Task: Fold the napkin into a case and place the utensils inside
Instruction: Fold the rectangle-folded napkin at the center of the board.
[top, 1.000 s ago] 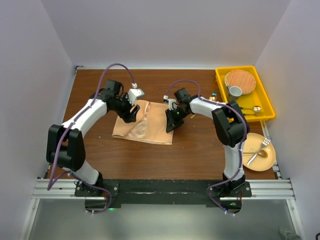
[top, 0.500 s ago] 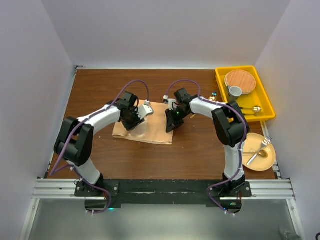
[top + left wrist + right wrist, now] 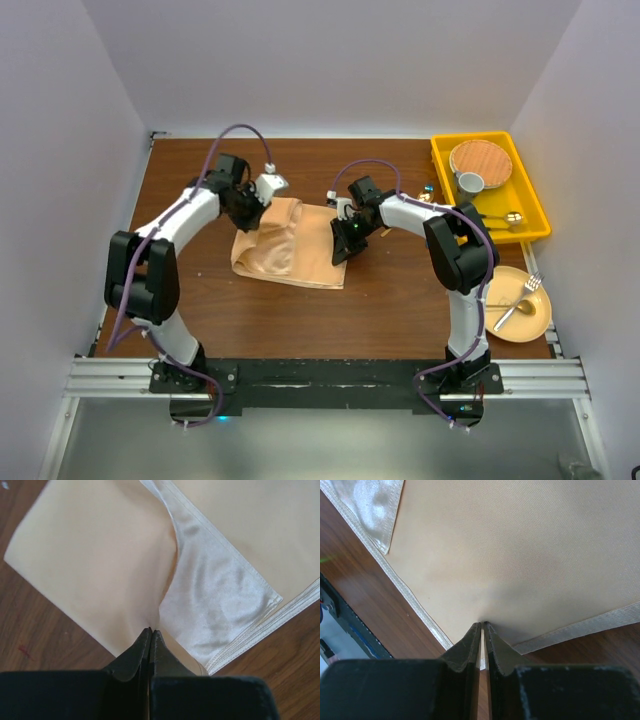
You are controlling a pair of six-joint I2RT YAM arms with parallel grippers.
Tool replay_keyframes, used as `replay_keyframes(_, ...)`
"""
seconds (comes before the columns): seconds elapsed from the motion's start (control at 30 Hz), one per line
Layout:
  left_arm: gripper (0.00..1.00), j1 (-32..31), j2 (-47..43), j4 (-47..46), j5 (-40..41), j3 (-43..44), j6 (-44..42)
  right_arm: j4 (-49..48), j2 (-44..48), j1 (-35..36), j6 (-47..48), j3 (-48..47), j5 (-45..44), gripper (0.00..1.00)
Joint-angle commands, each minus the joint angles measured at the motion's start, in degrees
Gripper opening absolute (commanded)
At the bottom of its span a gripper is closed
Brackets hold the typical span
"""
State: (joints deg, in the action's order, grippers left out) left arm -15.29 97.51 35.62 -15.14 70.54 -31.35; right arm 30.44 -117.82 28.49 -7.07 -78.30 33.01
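Observation:
The peach satin napkin (image 3: 292, 250) lies partly folded in the middle of the table, with its left part bunched up. My left gripper (image 3: 260, 220) is at its far left part. In the left wrist view the gripper (image 3: 151, 629) is shut, pinching a ridge of the napkin (image 3: 95, 555) beside a shiny folded-over flap (image 3: 215, 600). My right gripper (image 3: 343, 248) is shut on the cloth's right edge (image 3: 483, 623). A fork (image 3: 532, 284) and a spoon (image 3: 505, 314) lie on the pale yellow plate (image 3: 535, 322) at the right. No case is in view.
A yellow bin (image 3: 528, 190) at the back right holds a round wood-toned plate (image 3: 480, 158), a white cup (image 3: 470, 183) and another spoon (image 3: 508, 217). A small blue and gold item (image 3: 429, 189) lies beside the bin. White walls enclose the table.
The left gripper came in over the napkin's left part, shut on it and drew back toward the far left, bunching the cloth. The right arm has not moved.

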Motion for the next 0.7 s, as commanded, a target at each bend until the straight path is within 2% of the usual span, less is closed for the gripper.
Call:
replay_keyframes(0.0, 0.00, 7.72, 5.92, 5.14, -17.17, 7.66, 4.54, -0.03, -1.54, 0.34, 1.01, -0.45, -1.99, 0.12)
replay_keyframes(0.13, 0.02, 14.56, 14.35, 7.98, -23.79, 13.73, 9.10, 0.15, -1.62, 0.34, 0.92, -0.62, -1.90, 0.11)
replay_keyframes(0.17, 0.06, 15.28, 16.72, 7.72, -24.50, 13.92, 11.64, 0.15, -1.62, 0.42, 1.09, -0.62, -1.99, 0.11)
replay_keyframes(0.2, 0.15, 17.12, 17.70, 6.93, -25.46, 13.83, 12.88, 0.15, -1.54, 0.34, 1.09, -0.62, -1.90, 0.11)
replay_keyframes(0.27, 0.19, 20.38, 19.63, 6.31, -26.87, 13.92, 16.22, 0.15, -1.45, 0.34, 1.09, -0.62, -1.90, 0.11)
replay_keyframes(0.3, 0.24, 21.34, 19.90, 5.09, -27.14, 13.48, 17.54, 0.15, -1.45, 0.42, 1.18, -0.54, -1.99, 0.11)
replay_keyframes(0.37, 0.30, 23.11, 19.82, 3.85, -26.79, 13.13, 19.92, -0.20, -1.45, 0.34, 1.01, -0.19, -1.90, 0.11)
replay_keyframes(0.4, 0.39, 23.29, 19.65, 2.98, -25.57, 12.78, 20.28, -0.29, -1.45, 0.34, 0.92, -0.18, -1.90, 0.11)
replay_keyframes(0.43, 0.41, 23.64, 19.47, 2.62, -24.43, 12.86, 20.71, -0.38, -1.53, 0.42, 0.83, -0.18, -1.90, 0.11)
replay_keyframes(0.5, 0.45, 24.08, 18.33, 1.92, -22.84, 12.86, 20.72, -0.38, -1.62, 0.34, 0.74, -0.27, -1.90, 0.11)
replay_keyframes(0.67, 0.50, 24.35, 9.65, -0.20, -27.22, 11.11, 15.19, -0.73, -1.27, 0.34, 0.30, -0.27, -1.90, 0.11)
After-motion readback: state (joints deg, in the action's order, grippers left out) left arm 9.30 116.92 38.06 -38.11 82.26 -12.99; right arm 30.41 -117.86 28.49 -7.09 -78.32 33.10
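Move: My left hand, shut on the napkin's left part, is headed for the bare board just past its left edge, about 5 cm ahead, 9 cm left and 6 cm below. The near left corner lies roughly 8 cm back and 3 cm left; the folded flap's hem is some 11 cm right and 2 cm back. From my right hand, down at the near right corner, that bare spot is about 10 cm ahead and 28 cm left. I draw the pinched cloth forward and slightly up with my left hand, then sweep left and down towards the bare board, ending about 9 cm left and 5 cm forward. On the way down my fingers open to about half and the wrist swings some 30 degrees counter-clockwise, rolling its left side down. My right hand stays still on the near right corner. ##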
